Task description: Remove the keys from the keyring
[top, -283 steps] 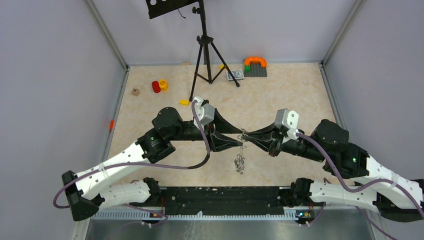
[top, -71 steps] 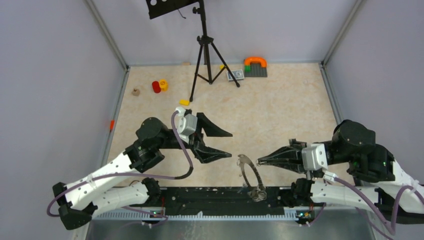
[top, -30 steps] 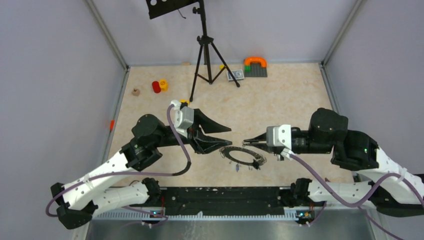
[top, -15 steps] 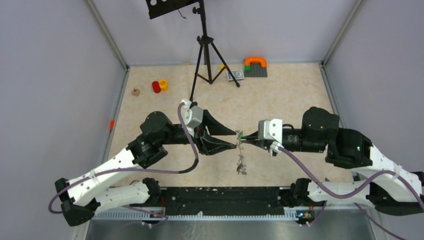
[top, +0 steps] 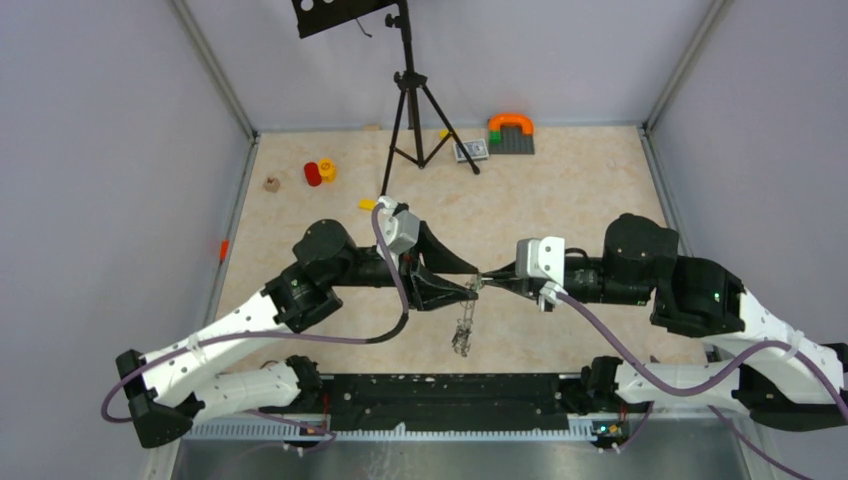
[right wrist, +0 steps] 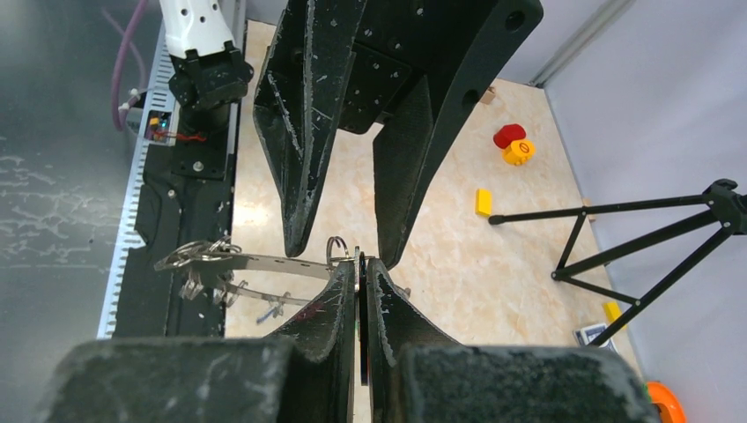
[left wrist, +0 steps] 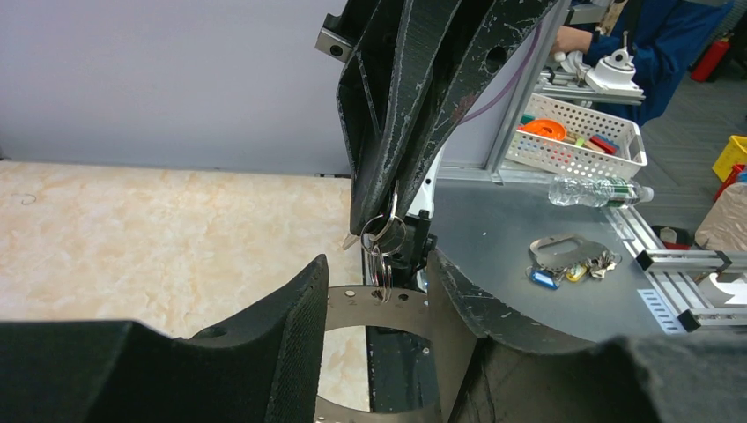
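Observation:
The keyring (top: 463, 330), a flat grey ring, hangs edge-on over the table from the spot where both arms meet. A bunch of keys (top: 460, 348) dangles at its low end. My right gripper (top: 483, 279) is shut on a thin dark-headed key (right wrist: 360, 291), which joins the keyring (right wrist: 264, 262) through a small split ring (right wrist: 337, 249). My left gripper (top: 474, 280) is open. Its fingers straddle the keyring's upper band (left wrist: 379, 304), just under the right gripper (left wrist: 374, 225). In the right wrist view the keys (right wrist: 198, 264) cluster at the far left end.
A black tripod (top: 410, 100) stands at the back. Red and yellow blocks (top: 320, 172), a yellow brick (top: 369, 204) and a brick plate with an orange arch (top: 511, 133) lie on the table. The arms' black rail (top: 450, 395) runs along the near edge. Another keyring (left wrist: 568, 260) lies on the bench.
A second ago the right gripper held the ring out flat beside the left fingers. Now it hangs edge-on between them, its key end swung left, and the left arm has moved in.

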`<move>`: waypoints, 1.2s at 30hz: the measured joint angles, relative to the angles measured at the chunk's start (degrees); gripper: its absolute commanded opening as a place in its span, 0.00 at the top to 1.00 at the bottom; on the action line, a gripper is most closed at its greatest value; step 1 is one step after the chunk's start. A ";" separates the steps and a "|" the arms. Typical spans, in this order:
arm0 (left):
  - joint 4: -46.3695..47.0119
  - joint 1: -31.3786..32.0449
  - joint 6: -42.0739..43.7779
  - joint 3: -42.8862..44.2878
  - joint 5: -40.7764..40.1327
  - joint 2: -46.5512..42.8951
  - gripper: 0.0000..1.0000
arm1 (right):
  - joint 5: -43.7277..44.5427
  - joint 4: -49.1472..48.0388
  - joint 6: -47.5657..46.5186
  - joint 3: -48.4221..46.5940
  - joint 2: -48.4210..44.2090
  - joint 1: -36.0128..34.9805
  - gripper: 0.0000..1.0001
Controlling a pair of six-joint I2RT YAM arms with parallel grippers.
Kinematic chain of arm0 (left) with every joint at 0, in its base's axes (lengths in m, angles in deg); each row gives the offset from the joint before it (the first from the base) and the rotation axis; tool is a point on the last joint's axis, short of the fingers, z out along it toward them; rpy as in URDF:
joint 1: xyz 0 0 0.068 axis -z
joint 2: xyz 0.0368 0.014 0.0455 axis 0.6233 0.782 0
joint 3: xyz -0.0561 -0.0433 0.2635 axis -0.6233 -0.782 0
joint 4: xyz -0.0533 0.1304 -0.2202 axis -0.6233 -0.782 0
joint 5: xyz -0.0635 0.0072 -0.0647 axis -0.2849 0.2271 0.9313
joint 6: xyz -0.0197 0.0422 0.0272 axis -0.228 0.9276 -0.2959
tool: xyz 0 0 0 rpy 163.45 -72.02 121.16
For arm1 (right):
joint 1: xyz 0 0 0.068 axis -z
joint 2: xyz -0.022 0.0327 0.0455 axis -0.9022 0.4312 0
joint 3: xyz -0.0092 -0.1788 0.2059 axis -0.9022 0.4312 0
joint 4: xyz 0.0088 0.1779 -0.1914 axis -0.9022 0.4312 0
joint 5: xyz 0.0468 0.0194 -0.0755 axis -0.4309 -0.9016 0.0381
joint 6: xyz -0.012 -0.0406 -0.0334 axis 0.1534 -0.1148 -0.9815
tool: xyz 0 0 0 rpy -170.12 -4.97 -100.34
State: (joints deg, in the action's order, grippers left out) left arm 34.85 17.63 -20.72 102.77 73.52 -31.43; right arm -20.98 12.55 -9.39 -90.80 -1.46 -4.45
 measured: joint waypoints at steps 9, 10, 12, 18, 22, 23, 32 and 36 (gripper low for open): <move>-0.31 0.00 0.13 0.00 0.07 0.22 0.82 | -0.02 -0.04 0.04 0.00 0.00 0.00 1.00; -0.33 0.00 0.26 0.00 0.04 0.42 0.86 | -0.02 -0.04 0.04 0.00 0.00 0.00 1.00; -0.59 0.00 0.20 0.00 0.17 0.66 0.94 | 0.00 -0.04 0.04 0.00 0.00 0.00 1.00; -0.81 0.02 0.46 0.04 0.31 0.83 1.00 | 0.39 -0.02 0.04 0.00 -0.15 0.00 1.00; -2.10 0.02 0.96 0.61 0.00 0.83 1.00 | 0.76 0.00 0.13 0.15 -0.61 0.00 1.00; -2.60 0.02 1.14 0.85 -0.31 0.76 1.00 | 0.94 0.02 0.28 0.20 -0.83 0.00 1.00; -4.07 0.17 1.49 1.03 -4.98 -0.92 1.00 | 1.07 -1.25 2.19 3.15 -3.69 0.00 1.00; -4.07 0.17 1.42 1.01 -6.82 -1.20 1.00 | 0.98 -2.82 3.30 5.40 -4.74 0.00 1.00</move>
State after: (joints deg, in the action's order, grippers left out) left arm 30.78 17.80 -19.30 103.77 66.70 -32.64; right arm -20.00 9.73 -6.08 -85.40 -6.21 -4.45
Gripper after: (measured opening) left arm 0.004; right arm 0.019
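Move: The wire ring on the keyring is about 1 cm to the left hand's right and 1 cm above it, across the open fingers. It is already pinched by the right hand, whose hand point is about 1 cm to the ring's right. The keyring's oval plate hangs with its middle some 5 cm back from the left hand and 4 cm below it. The tag cluster at the plate's free end is about 9 cm back, 2 cm left and 6 cm below. Barely shifting, about 0.5 cm down, the left hand shuts its half-open fingers fully and pinches the wire ring beside the right fingertips. It then eases forward about 1.5 cm, turning some 5 degrees counter-clockwise, while the right hand keeps its shut grip and draws away about 1 cm to the right, sinking slightly at the end. ##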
